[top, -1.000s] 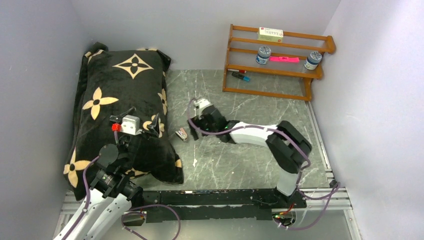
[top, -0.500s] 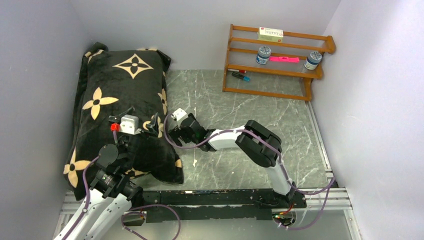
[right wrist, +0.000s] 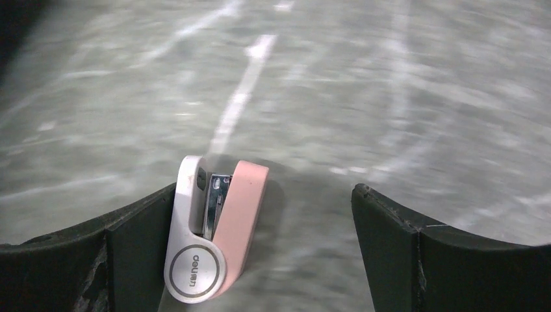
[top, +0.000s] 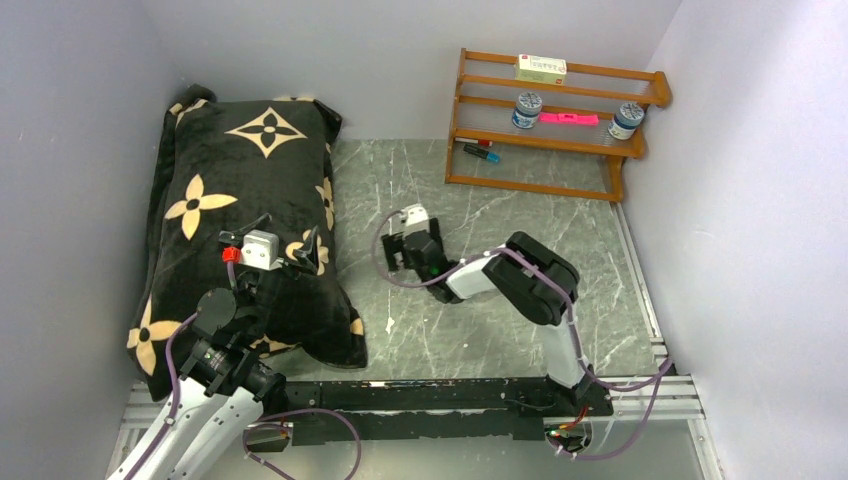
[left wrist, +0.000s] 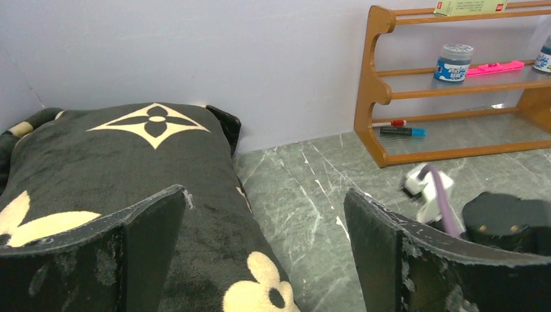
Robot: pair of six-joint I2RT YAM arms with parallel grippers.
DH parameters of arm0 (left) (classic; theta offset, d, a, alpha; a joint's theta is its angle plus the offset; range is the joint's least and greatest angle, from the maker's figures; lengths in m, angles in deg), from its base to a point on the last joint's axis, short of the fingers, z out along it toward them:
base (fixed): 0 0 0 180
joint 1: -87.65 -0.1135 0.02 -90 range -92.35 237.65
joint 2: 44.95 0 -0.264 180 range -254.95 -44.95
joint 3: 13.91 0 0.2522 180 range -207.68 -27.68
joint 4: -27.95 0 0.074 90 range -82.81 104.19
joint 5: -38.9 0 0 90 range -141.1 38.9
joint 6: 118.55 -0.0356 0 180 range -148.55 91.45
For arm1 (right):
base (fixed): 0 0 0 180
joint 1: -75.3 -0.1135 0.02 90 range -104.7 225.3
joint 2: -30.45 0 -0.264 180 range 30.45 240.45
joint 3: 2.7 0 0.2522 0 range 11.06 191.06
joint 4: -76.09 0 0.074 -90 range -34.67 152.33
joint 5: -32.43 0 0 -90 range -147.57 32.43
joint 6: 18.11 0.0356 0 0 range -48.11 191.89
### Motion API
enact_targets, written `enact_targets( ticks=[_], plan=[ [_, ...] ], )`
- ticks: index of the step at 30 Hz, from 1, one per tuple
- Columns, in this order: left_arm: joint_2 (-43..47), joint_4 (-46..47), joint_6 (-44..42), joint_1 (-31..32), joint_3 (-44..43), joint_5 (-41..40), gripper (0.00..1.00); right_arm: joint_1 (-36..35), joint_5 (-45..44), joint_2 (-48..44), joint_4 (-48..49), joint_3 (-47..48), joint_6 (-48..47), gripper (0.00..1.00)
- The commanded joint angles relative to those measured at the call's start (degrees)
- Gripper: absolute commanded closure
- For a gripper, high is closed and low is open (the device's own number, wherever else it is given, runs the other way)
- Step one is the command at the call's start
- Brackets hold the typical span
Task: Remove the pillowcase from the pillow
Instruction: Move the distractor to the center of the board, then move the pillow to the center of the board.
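The black plush pillowcase (top: 240,210) with tan flowers lies along the left wall, also filling the left half of the left wrist view as pillowcase (left wrist: 130,162). The pillow is hidden inside it. My left gripper (top: 282,236) hovers open over the cover's right edge; in its own view the left gripper (left wrist: 266,195) straddles the edge with nothing between the fingers. My right gripper (top: 405,258) is low over the table, right of the pillowcase and apart from it. It is open, and the right gripper (right wrist: 264,192) has a stapler standing against its left finger.
The pink and white stapler (right wrist: 211,234) rests on the grey marble table (top: 480,320). A wooden rack (top: 550,125) at the back right holds two jars, markers, a pink item and a box. Walls close in left, back and right.
The right arm swung left toward the pillowcase, then back to the right, and the stapler now sits between its fingers. The left arm has not moved.
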Motion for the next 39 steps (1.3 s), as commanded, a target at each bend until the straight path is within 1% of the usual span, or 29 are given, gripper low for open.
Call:
enact_targets(
  ticks=[1,5,6,8,10,12,14,16,19,22,23,26,27,28,30,32,36,39],
  plan=[
    [0.10,1.50,-0.37,-0.23,-1.52,1.27,0.03,6.30,-5.39,-2.79,-4.97,-8.67,3.31,0.00],
    [-0.40,1.55,-0.43,-0.21,-1.50,1.70,0.03,11.28,-6.02,-9.74,-4.76,-16.07,4.83,0.00],
    [-0.60,1.60,-0.44,-0.24,-1.50,1.72,0.03,12.67,-6.63,-11.46,-5.52,-17.65,6.85,0.00],
    [-0.99,1.55,-0.36,-0.21,-1.56,1.88,0.03,15.78,-3.35,-15.10,-6.72,-20.24,11.07,0.00],
    [-1.47,1.45,-0.44,-0.24,-1.67,1.85,0.03,16.81,-5.48,-17.14,-11.72,-19.78,14.39,0.00],
    [-2.04,1.44,-0.36,-0.21,-1.67,1.77,0.03,17.62,-9.13,-18.05,-17.46,-17.69,15.56,0.00],
    [-2.66,1.35,-0.19,-0.21,-1.75,1.48,0.03,19.46,-10.62,-19.21,-21.66,-16.29,16.71,0.00],
    [-3.68,1.30,0.24,-0.21,-2.12,0.56,0.03,21.37,-9.56,-21.67,-22.09,-17.37,17.19,0.00],
    [-8.17,-0.17,1.73,-0.22,-4.53,-2.91,0.03,21.67,-6.33,-27.10,-19.58,-19.43,14.94,0.00],
    [-17.24,-8.48,3.63,-0.27,-12.38,-9.53,0.03,21.65,-0.42,-33.30,-18.36,-19.00,10.96,0.00],
    [-20.78,-13.46,4.02,-0.24,-16.06,-12.82,0.03,21.70,1.76,-35.07,-18.41,-18.68,9.86,0.00],
    [-33.24,-26.25,5.27,-0.21,-28.88,-19.29,0.03,21.67,7.33,-40.24,-17.75,-18.59,6.93,0.00],
    [-38.91,-31.37,5.88,-0.23,-33.22,-20.91,0.03,21.71,8.91,-41.93,-17.36,-18.99,6.45,0.00],
    [-42.59,-35.53,6.04,-0.21,-37.60,-21.98,0.03,21.72,9.77,-43.65,-17.27,-19.44,6.25,0.00],
    [-48.62,-40.79,4.58,-0.26,-43.65,-22.72,0.03,21.72,11.60,-46.56,-17.17,-20.38,5.60,0.00],
    [-52.37,-42.65,3.76,-1.00,-45.71,-23.46,0.02,21.67,13.55,-49.82,-16.36,-21.84,4.64,0.00],
    [-57.40,-47.03,6.05,-5.86,-49.80,-18.84,0.02,21.70,16.25,-57.56,-12.36,-27.40,2.18,0.00],
    [-60.98,-50.55,10.00,-7.56,-52.66,-21.04,0.02,21.67,16.12,-61.82,-12.59,-28.99,0.42,0.00]
  ],
)
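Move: The stapler stands just inside my right hand's left finger, about 3 cm to this hand's left, level ahead and a centimetre lower; the board's center is some 18 cm to its right, level ahead. From the right hand, the rack's near left corner is 14 cm ahead, 8 cm right; the pillow's middle is 35 cm left, 2 cm ahead. From my left hand, the pillow's middle is about 12 cm ahead, 10 left, 26 below; the stapler is 12 ahead, 21 right, 31 below. With my right fingers open and low over the board, I keep pushing the stapler to the right with the left finger, sweeping about 23 cm while the hand swings clockwise. Then I lift some 16 cm clear, turning partly back. Meanwhile my open left hand reaches forward about 13 cm and then sinks towards the pillow, tipping its fingers down. ##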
